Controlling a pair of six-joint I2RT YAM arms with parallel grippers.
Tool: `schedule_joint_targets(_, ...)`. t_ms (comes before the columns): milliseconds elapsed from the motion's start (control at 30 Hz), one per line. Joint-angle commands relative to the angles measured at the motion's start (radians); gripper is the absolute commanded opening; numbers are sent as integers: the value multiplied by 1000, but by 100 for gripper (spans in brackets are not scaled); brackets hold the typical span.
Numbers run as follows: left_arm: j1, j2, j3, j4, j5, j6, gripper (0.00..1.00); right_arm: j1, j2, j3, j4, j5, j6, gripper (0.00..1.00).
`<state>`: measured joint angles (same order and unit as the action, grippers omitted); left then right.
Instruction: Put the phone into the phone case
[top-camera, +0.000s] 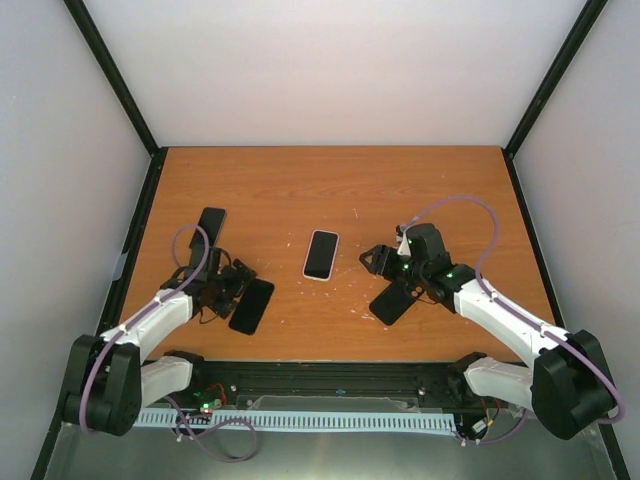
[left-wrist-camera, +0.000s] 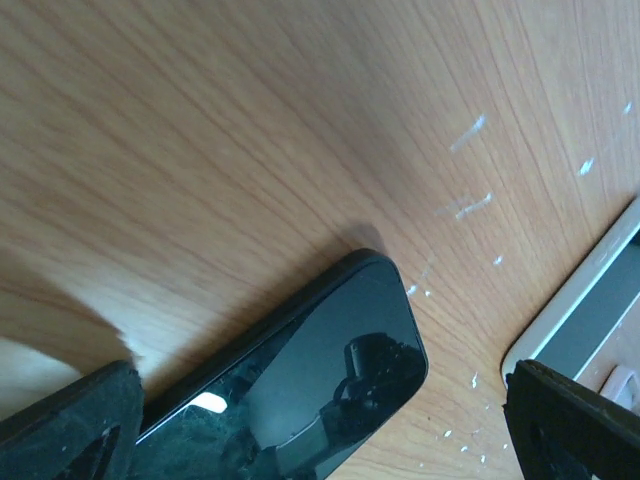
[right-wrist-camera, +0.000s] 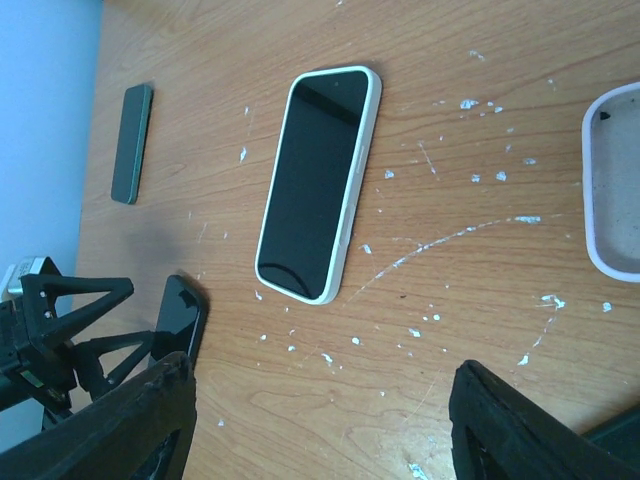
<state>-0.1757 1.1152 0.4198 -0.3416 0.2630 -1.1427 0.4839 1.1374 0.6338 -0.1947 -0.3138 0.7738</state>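
A bare black phone (top-camera: 251, 306) (left-wrist-camera: 300, 390) lies at the left front, its glossy screen up. My left gripper (top-camera: 233, 285) (left-wrist-camera: 320, 440) is open and straddles that phone's end, one finger on each side, neither visibly touching it. An empty light grey phone case (right-wrist-camera: 612, 195) shows at the right edge of the right wrist view; my right arm mostly hides it in the top view. My right gripper (top-camera: 375, 262) (right-wrist-camera: 335, 435) hangs open over bare wood with nothing between its fingers.
A phone in a white case (top-camera: 320, 255) (right-wrist-camera: 318, 183) lies in the middle of the table. A dark slab (top-camera: 209, 226) (right-wrist-camera: 131, 143) lies at the far left. Another black flat object (top-camera: 393, 300) sits under my right wrist. White flecks dot the wood.
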Motion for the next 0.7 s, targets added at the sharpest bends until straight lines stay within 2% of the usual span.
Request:
schedule_joint_targets(0, -101, 113, -11, -125, -40, -12, 99, -2, -13, -16, 1, 13, -4, 68)
schedule_joint_targets(333, -354, 241, 161, -200, -73, -61, 100, -2, -8, -21, -26, 21, -19, 68)
schedule_joint_targets(500, -359, 247, 227, -345, -177, -144, 100, -2, -33, -48, -19, -8, -41, 66)
schedule_joint_targets(667, -358, 170, 225, -449, -166, -224, 99, -3, -62, -63, -23, -1, -49, 66)
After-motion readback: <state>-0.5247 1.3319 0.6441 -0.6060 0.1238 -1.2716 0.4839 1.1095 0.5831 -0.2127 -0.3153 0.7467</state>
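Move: The loose black phone that the left hand's open fingers are at lies about 3 cm back and 4 cm right of the left hand, some 2 cm below. From the same hand, the white-cased phone is roughly 9 cm ahead and 20 cm right, and the far black phone some 16 cm ahead and 8 cm left, both about as low. From the right hand the loose black phone lies about 11 cm back and 28 cm left, 12 cm lower. Staying low over the table with fingers wide open, the left hand sweeps about 8 cm to its right with the black phone's left side against the fingers, turning clockwise some 15 degrees and pushing the phone along. It then reverses about 2 cm left while drawing back, ending about 3 cm nearer its base, the fingers tilting towards straight down, while the right hand merely sinks and draws back slightly, clear of everything. ##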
